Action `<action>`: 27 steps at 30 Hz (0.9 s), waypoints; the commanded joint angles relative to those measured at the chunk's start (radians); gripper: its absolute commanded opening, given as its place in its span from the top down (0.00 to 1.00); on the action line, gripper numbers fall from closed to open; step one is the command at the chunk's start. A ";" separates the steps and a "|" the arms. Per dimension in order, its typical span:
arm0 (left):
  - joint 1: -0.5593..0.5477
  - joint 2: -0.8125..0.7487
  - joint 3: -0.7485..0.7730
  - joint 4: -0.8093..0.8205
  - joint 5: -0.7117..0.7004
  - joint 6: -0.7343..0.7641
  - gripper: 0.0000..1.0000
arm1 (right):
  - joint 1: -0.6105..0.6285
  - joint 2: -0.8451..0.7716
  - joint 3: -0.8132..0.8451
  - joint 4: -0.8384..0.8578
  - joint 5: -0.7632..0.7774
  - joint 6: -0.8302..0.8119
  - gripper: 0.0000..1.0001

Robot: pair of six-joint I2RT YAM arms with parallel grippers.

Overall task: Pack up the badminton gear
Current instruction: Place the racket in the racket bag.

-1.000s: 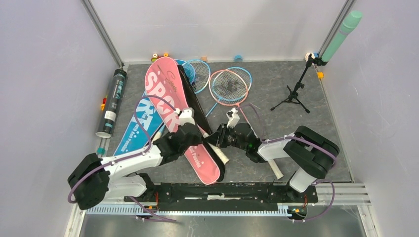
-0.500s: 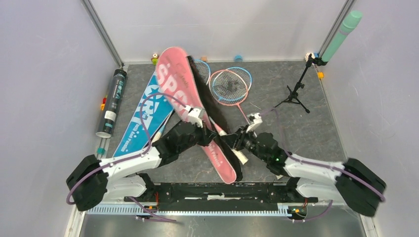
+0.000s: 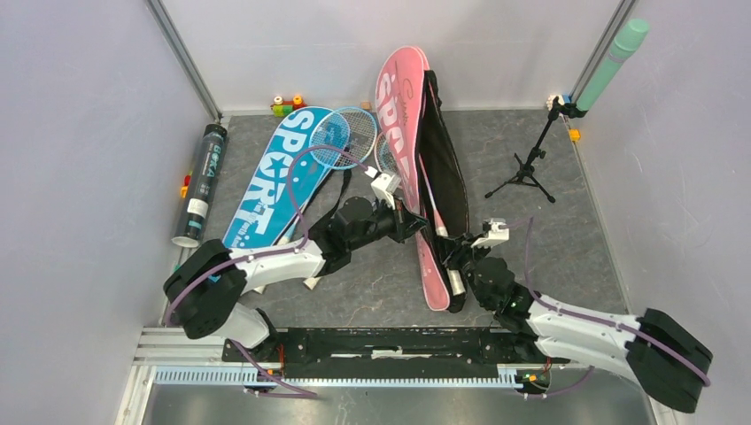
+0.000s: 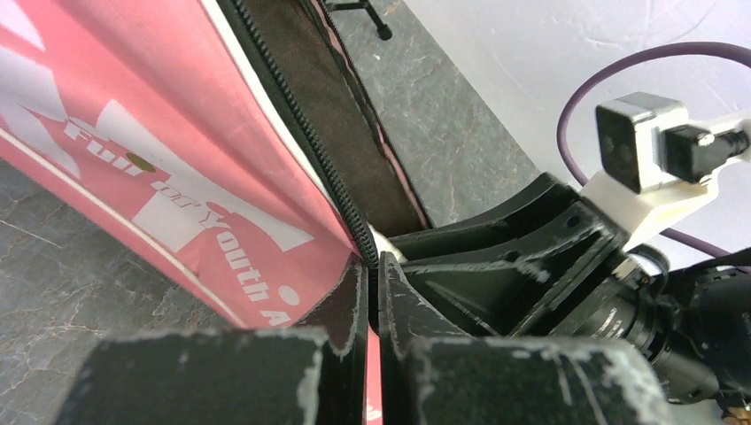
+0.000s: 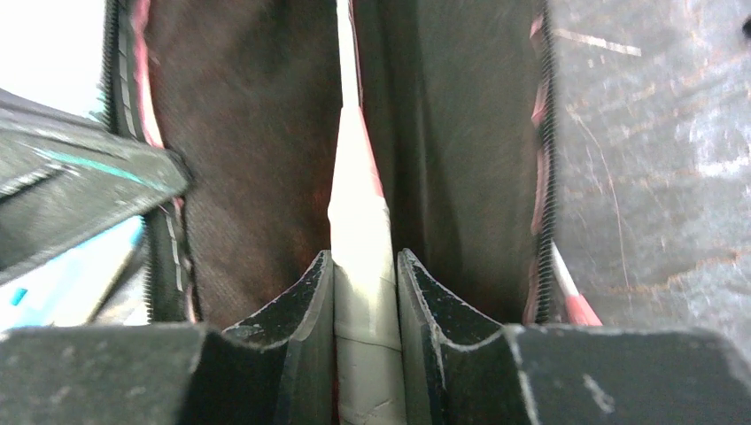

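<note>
The pink racket bag [image 3: 400, 97] stands on edge in the middle, its top against the back wall and its dark lining [image 3: 445, 168] open to the right. My left gripper [image 3: 406, 226] [image 4: 374, 261] is shut on the bag's zipper edge [image 4: 305, 133]. My right gripper [image 3: 455, 266] [image 5: 365, 257] is shut on a racket's white handle [image 3: 457, 284] [image 5: 359, 212], which runs up into the open bag [image 5: 239, 133]. The blue bag [image 3: 270, 181] lies flat at the left with a blue racket head [image 3: 345, 137] on it. A dark tube [image 3: 202, 181] lies along the left wall.
A small black tripod [image 3: 527, 168] stands at the back right below a green cylinder [image 3: 611, 66]. Coloured toy blocks [image 3: 285, 104] sit at the back wall and by the tube [image 3: 185, 186]. Walls close in the mat on three sides.
The pink bag has swung right and up off the blue bag, held by the left gripper. The right gripper, still on the handle, has moved right.
</note>
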 commanded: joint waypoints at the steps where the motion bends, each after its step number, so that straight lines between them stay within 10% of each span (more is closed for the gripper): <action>1: -0.144 0.044 -0.014 0.131 0.338 -0.098 0.98 | -0.026 0.145 0.037 0.122 0.273 0.090 1.00; 8: -0.144 0.060 -0.085 0.171 0.279 -0.112 0.98 | 0.007 0.267 0.069 0.182 0.169 0.059 0.94; 20: -0.143 -0.133 -0.207 0.032 -0.028 -0.040 0.98 | 0.009 0.075 0.253 -0.179 -0.085 -0.369 0.03; 27: -0.142 -0.225 -0.317 0.062 -0.080 -0.044 0.98 | -0.091 0.170 0.239 -0.228 -0.088 -0.345 0.02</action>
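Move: The pink racket bag is already pinched by its zipper edge in the left gripper; its middle lies some 12 cm ahead, about level sideways and slightly below. From that gripper, the blue bag lies about 39 cm left and 12 cm ahead. The right gripper already holds the racket's grip over the open bag, whose middle is about 15 cm ahead and 4 cm left; the loose pink racket's grip lies 14 cm right and 14 cm back. Lower both grippers together about 5 cm, the left keeping its pinch on the zipper edge and the right laying the racket handle into the open bag. Then spread the right fingers wide to let go of the grip and lift away, rolling some 25 degrees right side up, left side down, while the left draws the bag edge back about 8 cm and slightly left. ##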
